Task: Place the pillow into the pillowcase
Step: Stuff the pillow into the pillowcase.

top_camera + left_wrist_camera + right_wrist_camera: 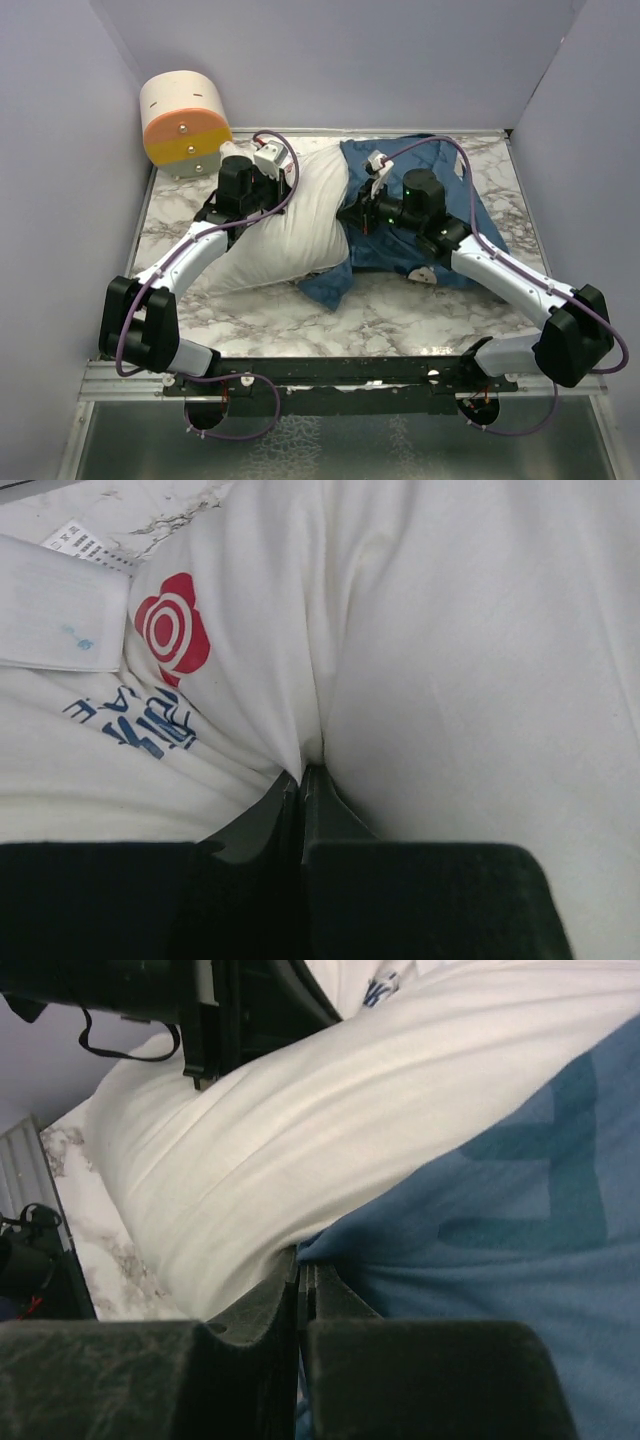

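Observation:
The white pillow (290, 225) lies left of centre on the table, with its right end at the mouth of the dark blue pillowcase (470, 215). My left gripper (283, 165) sits over the pillow's middle. Its jaws are shut on a pinched fold of pillow (450, 660) fabric, beside a red flower print (172, 630). My right gripper (355, 210) sits where the two fabrics meet. In the right wrist view, this gripper (305, 1260) is shut on the pillowcase (500, 1260) edge, right under the pillow (300, 1130).
A cream and orange cylinder (183, 122) stands at the back left corner. Pale walls close in the marble table (400, 310) on three sides. The left arm's black links (210, 1000) hang over the pillow in the right wrist view.

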You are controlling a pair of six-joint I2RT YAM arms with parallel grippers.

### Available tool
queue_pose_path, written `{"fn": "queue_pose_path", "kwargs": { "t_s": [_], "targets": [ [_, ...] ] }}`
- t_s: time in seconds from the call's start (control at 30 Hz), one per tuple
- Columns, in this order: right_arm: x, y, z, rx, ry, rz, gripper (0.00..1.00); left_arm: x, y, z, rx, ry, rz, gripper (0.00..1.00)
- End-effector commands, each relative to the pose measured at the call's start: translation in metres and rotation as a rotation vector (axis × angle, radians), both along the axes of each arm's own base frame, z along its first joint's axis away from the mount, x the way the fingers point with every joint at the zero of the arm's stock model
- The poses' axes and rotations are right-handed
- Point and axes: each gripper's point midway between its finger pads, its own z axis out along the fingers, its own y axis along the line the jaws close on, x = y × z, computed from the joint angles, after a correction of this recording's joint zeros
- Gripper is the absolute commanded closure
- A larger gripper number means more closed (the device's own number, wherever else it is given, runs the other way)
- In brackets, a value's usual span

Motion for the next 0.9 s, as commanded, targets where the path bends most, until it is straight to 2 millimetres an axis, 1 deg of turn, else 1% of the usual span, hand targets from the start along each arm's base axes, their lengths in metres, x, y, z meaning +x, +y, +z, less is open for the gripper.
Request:
{"fn": "queue_pose_path", "kwargs": {
  "t_s": [0.0, 0.03, 0.07, 0.1, 0.13, 0.2, 0.23, 0.3, 0.33, 0.37, 0.43, 0.5, 0.53, 0.57, 0.6, 0.63, 0.7, 0.77, 0.8, 0.87],
  "targets": [
    [0.018, -0.003, 0.045, 0.077, -0.041, -0.123, 0.99, -0.045, -0.041, -0.023, -0.047, 0.138, -0.196, 0.99],
    [0.028, -0.020, 0.028, 0.048, 0.000, -0.206, 0.99, -0.044, -0.040, -0.021, -0.045, 0.130, -0.191, 0.96],
    [0.034, -0.037, 0.017, 0.043, 0.026, -0.262, 0.99, -0.044, -0.039, -0.019, -0.040, 0.120, -0.186, 0.91],
    [0.034, -0.051, 0.006, 0.041, 0.054, -0.302, 0.99, -0.044, -0.037, -0.015, -0.034, 0.105, -0.182, 0.83],
    [0.033, -0.062, 0.001, 0.043, 0.062, -0.330, 0.99, -0.042, -0.034, -0.009, -0.021, 0.081, -0.168, 0.71],
    [0.028, -0.079, -0.004, 0.039, 0.061, -0.365, 0.99, -0.039, -0.022, 0.010, 0.010, -0.001, -0.123, 0.49],
    [0.026, -0.083, -0.004, 0.037, 0.054, -0.373, 0.99, -0.038, -0.014, 0.021, 0.027, -0.052, -0.089, 0.40],
    [0.026, -0.089, 0.000, 0.033, 0.039, -0.381, 0.99, -0.042, -0.002, 0.048, 0.018, -0.144, -0.041, 0.28],
    [0.028, -0.090, 0.003, 0.028, 0.034, -0.382, 0.99, -0.050, 0.001, 0.064, -0.007, -0.181, -0.033, 0.25],
    [0.030, -0.091, 0.011, 0.031, 0.019, -0.383, 0.99, -0.059, 0.001, 0.079, -0.037, -0.209, -0.043, 0.23],
    [0.035, -0.092, 0.022, 0.043, -0.004, -0.377, 0.99, -0.082, 0.000, 0.106, -0.090, -0.242, -0.090, 0.22],
    [0.038, -0.092, 0.032, 0.057, -0.026, -0.364, 0.99, -0.112, -0.008, 0.123, -0.135, -0.243, -0.190, 0.22],
    [0.039, -0.091, 0.035, 0.061, -0.033, -0.357, 0.99, -0.127, -0.016, 0.127, -0.150, -0.247, -0.245, 0.22],
    [0.038, -0.090, 0.036, 0.063, -0.037, -0.346, 0.99, -0.141, -0.024, 0.126, -0.153, -0.257, -0.285, 0.22],
    [0.037, -0.088, 0.036, 0.066, -0.040, -0.331, 0.99, -0.157, -0.038, 0.124, -0.129, -0.291, -0.331, 0.21],
    [0.035, -0.087, 0.033, 0.068, -0.038, -0.318, 0.99, -0.167, -0.048, 0.115, -0.073, -0.325, -0.353, 0.21],
    [0.030, -0.086, 0.030, 0.079, -0.043, -0.298, 0.99, -0.175, -0.062, 0.095, 0.071, -0.404, -0.380, 0.20],
    [0.024, -0.088, 0.025, 0.082, -0.041, -0.299, 0.99, -0.172, -0.072, 0.075, 0.244, -0.479, -0.401, 0.19],
    [0.022, -0.090, 0.022, 0.078, -0.038, -0.304, 0.99, -0.165, -0.075, 0.066, 0.358, -0.541, -0.423, 0.18],
    [0.019, -0.096, 0.019, 0.073, -0.038, -0.318, 0.99, -0.148, -0.080, 0.045, 0.542, -0.605, -0.445, 0.17]
  ]
}}
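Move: The left hand, still pinching the pillow top, has the pillowcase's near flap some 17 cm back, 11 cm to its right and 13 cm below; the pillow's middle is 2 cm back, 1 cm left and 6 cm down. The right hand already grips the rim against the pillow. From it the pillowcase's spread body centres about 18 cm right and 5 cm ahead, the pillow's middle 15 cm left and level. The left fingers let go of the pillow and open wide; that hand lifts off and swings back about 20 cm and 9 cm right, up over the pillow and then partly down towards the near flap, tipping up and turning clockwise. The right hand keeps its pinch on the rim and drags it some 9 cm right, dipping first, then rising again, with a 20-degree clockwise turn. ##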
